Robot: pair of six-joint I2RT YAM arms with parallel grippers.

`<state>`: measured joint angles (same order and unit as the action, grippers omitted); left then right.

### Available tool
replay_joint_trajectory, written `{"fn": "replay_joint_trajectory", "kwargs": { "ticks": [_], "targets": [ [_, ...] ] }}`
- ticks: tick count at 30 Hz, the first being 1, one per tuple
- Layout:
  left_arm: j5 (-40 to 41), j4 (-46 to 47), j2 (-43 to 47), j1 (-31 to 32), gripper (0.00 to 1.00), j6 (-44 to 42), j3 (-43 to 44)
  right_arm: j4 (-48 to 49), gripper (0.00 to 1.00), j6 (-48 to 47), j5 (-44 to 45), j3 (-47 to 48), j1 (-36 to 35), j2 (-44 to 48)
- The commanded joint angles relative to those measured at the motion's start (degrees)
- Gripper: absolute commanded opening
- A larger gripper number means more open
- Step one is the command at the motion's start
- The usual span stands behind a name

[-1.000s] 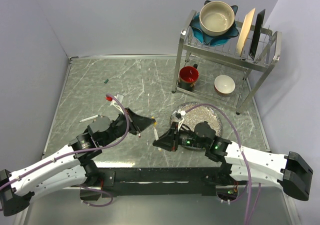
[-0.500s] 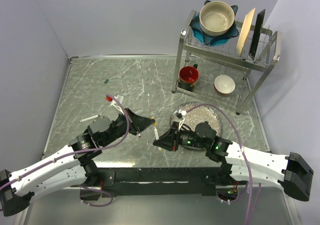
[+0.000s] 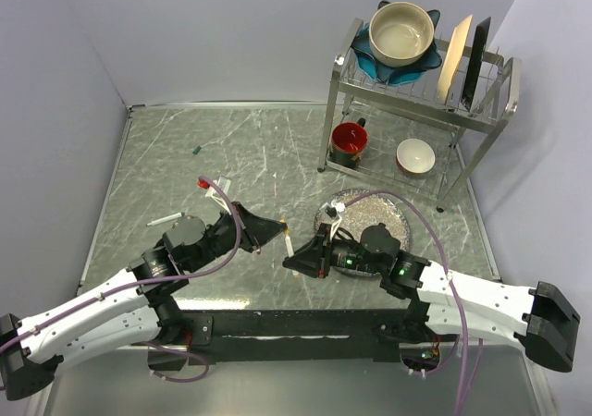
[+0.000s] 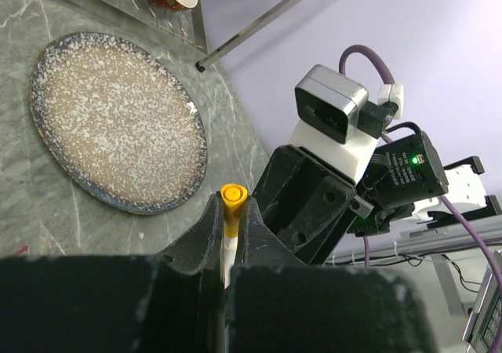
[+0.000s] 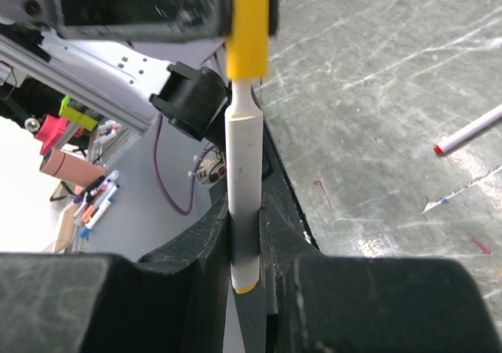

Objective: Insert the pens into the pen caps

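My left gripper (image 3: 276, 230) (image 4: 233, 202) is shut on the yellow pen cap (image 4: 233, 196) (image 5: 247, 23). My right gripper (image 3: 295, 260) (image 5: 245, 212) is shut on a white pen (image 5: 244, 172) (image 3: 289, 246) with a yellow end plug. That pen's tip end is inside the yellow cap, and a narrow neck shows below the cap. The two grippers meet above the table's near middle. A second white pen (image 3: 165, 219) lies at the left. Another pen (image 5: 469, 131) with a red tip lies on the table. A dark green cap (image 3: 196, 148) lies farther back left.
A speckled plate (image 3: 375, 211) (image 4: 118, 118) lies just right of the grippers. A wire dish rack (image 3: 481, 129) stands at the back right with a red mug (image 3: 350, 140), a small bowl (image 3: 415, 155), a large bowl (image 3: 401, 30) and upright plates.
Almost nothing differs: the arms have barely moved, and both grips stay as they were.
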<state>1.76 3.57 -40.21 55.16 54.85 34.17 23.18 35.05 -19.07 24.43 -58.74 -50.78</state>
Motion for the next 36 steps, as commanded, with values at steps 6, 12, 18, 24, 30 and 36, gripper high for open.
{"fn": "replay_joint_trajectory", "kwargs": {
  "ticks": [6,12,18,24,30,36],
  "targets": [
    [-3.5,2.2,0.5,-0.1,0.01,-2.6,-0.5,0.5,0.00,-1.1,1.7,4.3,-0.3,0.3],
    [-11.2,4.8,0.0,0.0,0.01,-4.4,-1.8,-2.6,0.00,-3.0,3.0,7.1,-0.1,0.5],
    [-15.9,4.7,0.8,0.0,0.01,-6.5,-2.4,-3.1,0.00,-4.6,4.3,7.7,-0.1,4.5],
    [-20.1,8.6,1.4,0.0,0.32,-5.9,-2.7,1.0,0.00,-4.1,-4.0,7.0,-0.1,4.6],
    [-19.7,8.0,0.7,0.0,0.55,-7.0,0.2,2.7,0.00,-3.9,-7.9,6.0,-0.5,5.1],
    [-20.0,9.9,0.7,0.0,0.65,-9.3,1.2,1.7,0.00,-3.9,-9.8,6.3,-0.9,6.0]
  ]
}}
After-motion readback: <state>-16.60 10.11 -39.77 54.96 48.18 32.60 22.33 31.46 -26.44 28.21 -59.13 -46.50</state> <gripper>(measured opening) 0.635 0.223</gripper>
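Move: My left hand already holds the yellow cap right at its hand point, with the white pen's tip in its mouth; the pen's body runs from there about 3 cm back and 5 cm down. From my right hand, which grips the pen low down, the cap lies some 4 cm ahead and 7 cm up. The red-capped pen lies roughly 9 cm ahead of my left hand, 6 cm to its left and 27 cm below. The speckled plate is about 15 cm ahead of my right hand, 20 cm to its right and 20 cm below. I ease the right hand up less than a centimetre, pushing the pen into the yellow cap while my left hand holds on and starts turning clockwise. Then I open the left fingers wide, let go of the cap and draw that hand back about 5 cm, while the right, still pinching the pen, rises about 5 cm and comes back half as far. ##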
